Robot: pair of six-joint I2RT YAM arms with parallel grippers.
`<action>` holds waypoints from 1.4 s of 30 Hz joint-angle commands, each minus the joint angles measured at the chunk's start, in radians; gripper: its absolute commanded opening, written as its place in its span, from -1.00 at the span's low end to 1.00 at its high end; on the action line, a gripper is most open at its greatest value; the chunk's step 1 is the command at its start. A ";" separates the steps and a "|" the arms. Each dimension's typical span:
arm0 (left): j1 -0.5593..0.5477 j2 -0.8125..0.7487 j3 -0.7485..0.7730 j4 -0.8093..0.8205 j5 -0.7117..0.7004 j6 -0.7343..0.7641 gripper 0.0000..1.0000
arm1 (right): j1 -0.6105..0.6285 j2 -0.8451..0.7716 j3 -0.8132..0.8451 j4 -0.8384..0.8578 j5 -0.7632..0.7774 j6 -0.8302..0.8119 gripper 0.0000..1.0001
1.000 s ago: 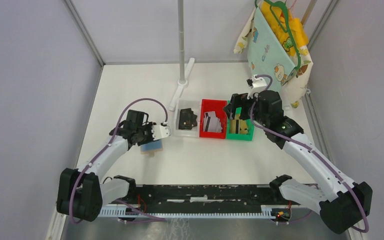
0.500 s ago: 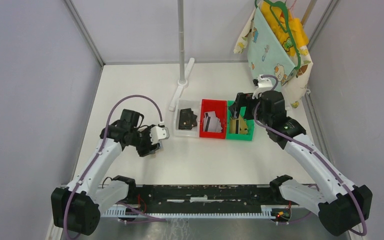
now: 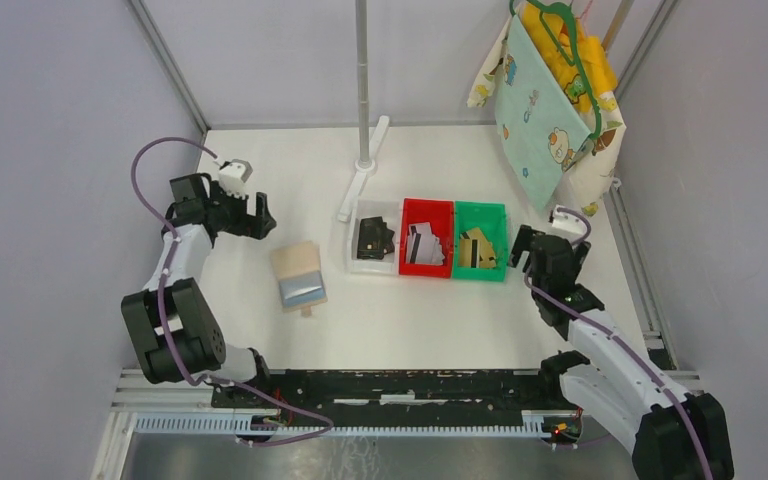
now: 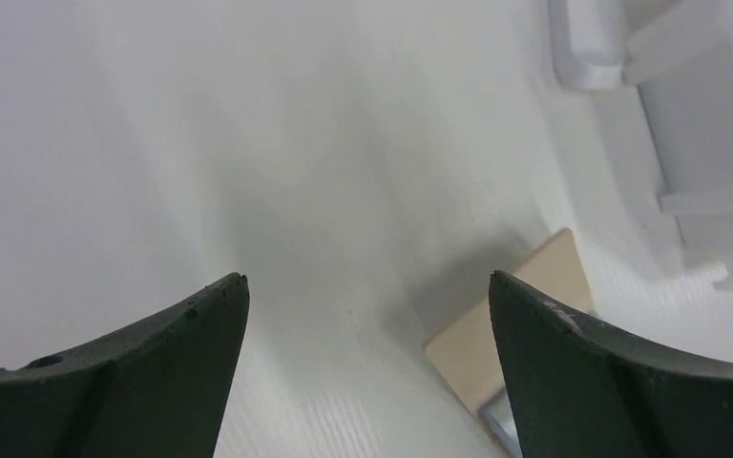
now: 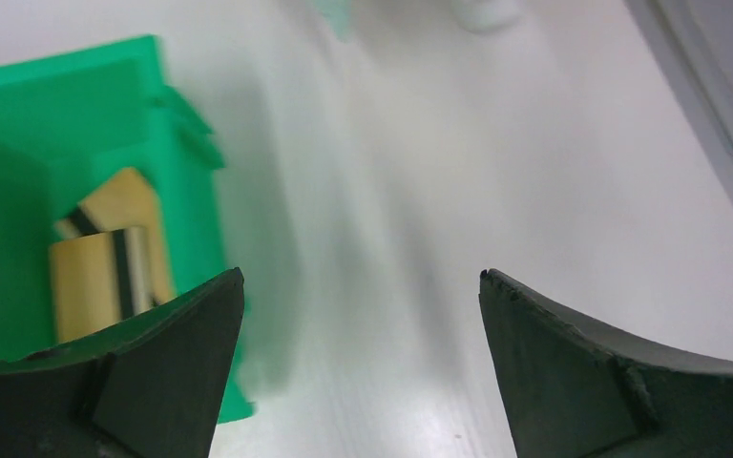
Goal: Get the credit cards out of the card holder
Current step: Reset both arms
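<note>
The tan card holder [image 3: 298,275] lies flat on the white table left of the bins, its pale blue-grey pocket toward me; a corner of it shows in the left wrist view [image 4: 525,315]. Black cards [image 3: 373,238] lie in the white bin, silver-grey cards [image 3: 423,245] in the red bin, gold cards [image 3: 477,250] in the green bin, also seen in the right wrist view [image 5: 115,267]. My left gripper [image 3: 260,216] is open and empty, far left of the holder. My right gripper [image 3: 522,245] is open and empty, just right of the green bin.
A white bin [image 3: 355,212], a red bin [image 3: 426,206] and a green bin [image 3: 480,207] stand in a row mid-table. A grey pole on a white base [image 3: 364,165] stands behind them. Hanging cloths [image 3: 545,110] fill the back right corner.
My left gripper let go of the card holder, which now lies on the table, and swung back to the far left. My right gripper withdrew from over the green bin toward the right and nearer.
</note>
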 commanded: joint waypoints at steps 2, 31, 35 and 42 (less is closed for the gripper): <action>0.041 0.076 -0.059 0.359 -0.018 -0.222 0.99 | -0.024 -0.087 -0.211 0.282 0.357 0.020 0.96; -0.077 0.096 -0.696 1.539 -0.260 -0.531 0.99 | -0.093 0.233 -0.585 1.290 0.491 -0.380 0.96; -0.226 0.153 -0.786 1.740 -0.434 -0.412 0.99 | -0.093 0.225 -0.590 1.292 0.450 -0.380 0.96; -0.241 0.141 -0.726 1.602 -0.505 -0.417 0.99 | -0.093 0.259 -0.600 1.384 0.357 -0.440 0.96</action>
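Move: The card holder, already lying open on the table, is about 8 cm back, 10 cm to the right and 12 cm below the left hand; the white tray of black cards stands some 26 cm to that hand's right, nearly level with it. From the right hand, the holder lies roughly 53 cm left, about level fore and aft. Nearer to the right hand are the green tray, some 14 cm left and 6 cm ahead, and the red tray, about 26 cm left and 6 cm ahead. The card holder is left lying as the empty, open left hand sinks about 6 cm beside it, turning some 20 degrees counter-clockwise and tilting its fingers up, then drifts right towards the holder's far left corner. The right hand, also open, swings away from the green tray, 10 cm or so right, dropping and drawing back first, then rising and easing forward as its fingers tip up and turn clockwise. ##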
